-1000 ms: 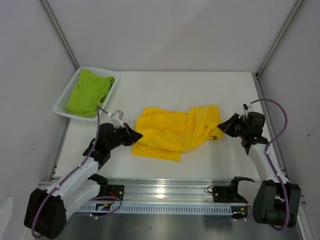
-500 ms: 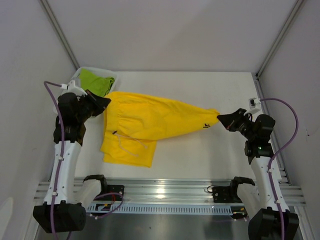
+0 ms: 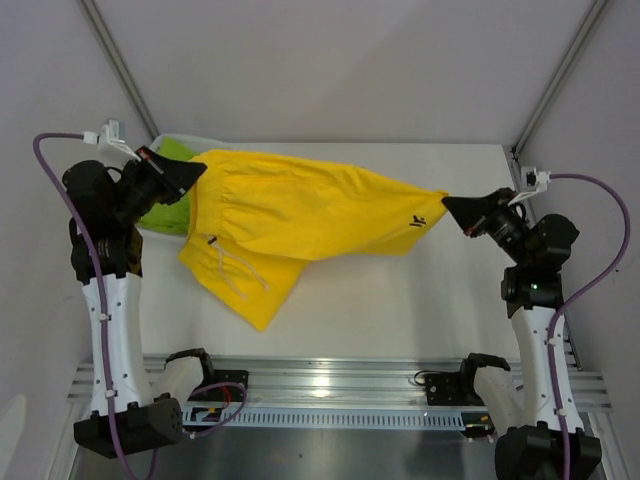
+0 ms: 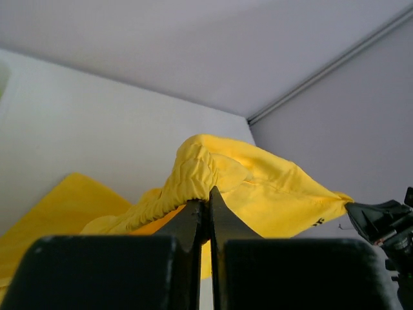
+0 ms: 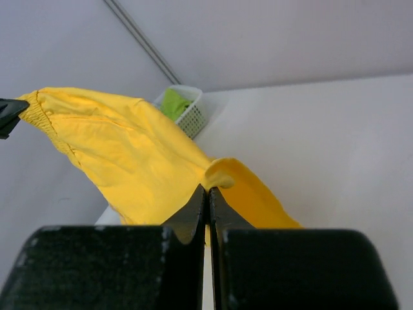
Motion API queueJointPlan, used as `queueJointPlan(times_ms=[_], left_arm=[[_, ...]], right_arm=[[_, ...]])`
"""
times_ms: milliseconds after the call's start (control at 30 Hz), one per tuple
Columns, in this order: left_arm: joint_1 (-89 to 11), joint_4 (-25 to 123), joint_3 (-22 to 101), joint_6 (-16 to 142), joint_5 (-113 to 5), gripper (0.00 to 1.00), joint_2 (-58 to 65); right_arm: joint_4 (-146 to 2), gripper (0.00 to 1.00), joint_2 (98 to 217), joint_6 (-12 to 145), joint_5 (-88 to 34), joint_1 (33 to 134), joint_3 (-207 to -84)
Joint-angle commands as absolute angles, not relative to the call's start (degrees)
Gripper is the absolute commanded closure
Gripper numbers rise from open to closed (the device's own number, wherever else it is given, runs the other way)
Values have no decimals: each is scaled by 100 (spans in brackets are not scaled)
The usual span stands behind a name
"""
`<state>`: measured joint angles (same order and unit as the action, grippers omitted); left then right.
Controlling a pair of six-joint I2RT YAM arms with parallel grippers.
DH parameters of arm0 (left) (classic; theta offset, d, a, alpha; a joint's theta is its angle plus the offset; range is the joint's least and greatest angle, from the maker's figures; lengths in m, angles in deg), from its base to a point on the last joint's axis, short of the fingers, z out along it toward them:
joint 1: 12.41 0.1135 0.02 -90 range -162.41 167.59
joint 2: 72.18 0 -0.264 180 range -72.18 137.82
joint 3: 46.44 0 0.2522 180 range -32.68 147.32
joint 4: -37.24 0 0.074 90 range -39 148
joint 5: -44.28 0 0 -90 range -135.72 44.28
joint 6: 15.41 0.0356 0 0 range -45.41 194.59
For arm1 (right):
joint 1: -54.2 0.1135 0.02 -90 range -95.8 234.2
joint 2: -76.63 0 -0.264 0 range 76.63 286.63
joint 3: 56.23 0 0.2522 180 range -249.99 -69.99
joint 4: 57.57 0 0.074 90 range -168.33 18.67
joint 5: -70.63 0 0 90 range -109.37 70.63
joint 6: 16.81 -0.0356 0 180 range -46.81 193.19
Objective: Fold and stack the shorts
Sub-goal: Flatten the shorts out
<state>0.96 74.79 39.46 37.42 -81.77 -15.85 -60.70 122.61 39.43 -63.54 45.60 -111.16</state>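
Observation:
The yellow shorts (image 3: 300, 215) hang stretched in the air between both arms, one leg drooping toward the table (image 3: 400, 300). My left gripper (image 3: 197, 166) is shut on their elastic waistband (image 4: 193, 177) at the upper left. My right gripper (image 3: 447, 203) is shut on the opposite edge, close to the small dark label (image 3: 421, 220); the pinched fold (image 5: 222, 173) bulges above the fingertips. The lime green shorts (image 3: 170, 152) lie in the white basket (image 5: 187, 116) at the back left, mostly hidden behind the left arm in the top view, with only a small part of them (image 5: 173, 103) in the right wrist view.
Metal frame posts (image 3: 555, 80) rise at the back corners and grey walls close in both sides. A metal rail (image 3: 330, 380) with the arm bases runs along the near edge.
Both arms have risen and drawn apart, lifting the yellow shorts off the table and pulling them taut. The left gripper has gone up and back over the basket.

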Motion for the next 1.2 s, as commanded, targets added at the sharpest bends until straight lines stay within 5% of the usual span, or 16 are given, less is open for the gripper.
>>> queueJointPlan(times_ms=[0, 367, 633, 900, 1167], left_arm=[[218, 6500, 4641, 3328, -9193, 100, -1751], [297, 6111, 6802, 2993, -9230, 100, -1979], [306, 6506, 7929, 3371, -9081, 100, -2418], [306, 7015, 7903, 3714, -8658, 100, -2658], [297, 5304, 5601, 3187, -8536, 100, -2192]], right_arm=[[-5639, 100, 12356, 3848, -6498, 4479, -12113], [-6867, 100, 12287, 4040, -6429, 4462, -14460], [-7686, 100, 10997, 4515, -5858, 4471, -15190], [-7871, 100, 10369, 4735, -5339, 4479, -15208], [-7662, 100, 10932, 4208, -5075, 4488, -14322]])
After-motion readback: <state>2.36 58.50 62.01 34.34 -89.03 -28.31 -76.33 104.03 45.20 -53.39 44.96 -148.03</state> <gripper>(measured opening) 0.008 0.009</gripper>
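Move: Both closed grippers already hold the yellow shorts stretched between them, waistband side in the left, leg end in the right. The shorts' middle is about 20 cm right of the left hand, 4 cm back and 13 cm below; from the right hand it is about 25 cm left, 2 cm back and 7 cm below. The white basket with the green shorts lies some 28 cm ahead of the left hand, 18 cm left and 35 cm below. Keeping their pinch on the two ends of the yellow shorts, both hands sweep the cloth up and back towards the bases, each rising and drawing back by nearly 30 cm, fingers tipping upward 50 degrees or more. They then reverse into a forward swing, the left some 10 cm and sinking slightly, the right about 5 cm, wrists starting to tip down again. ##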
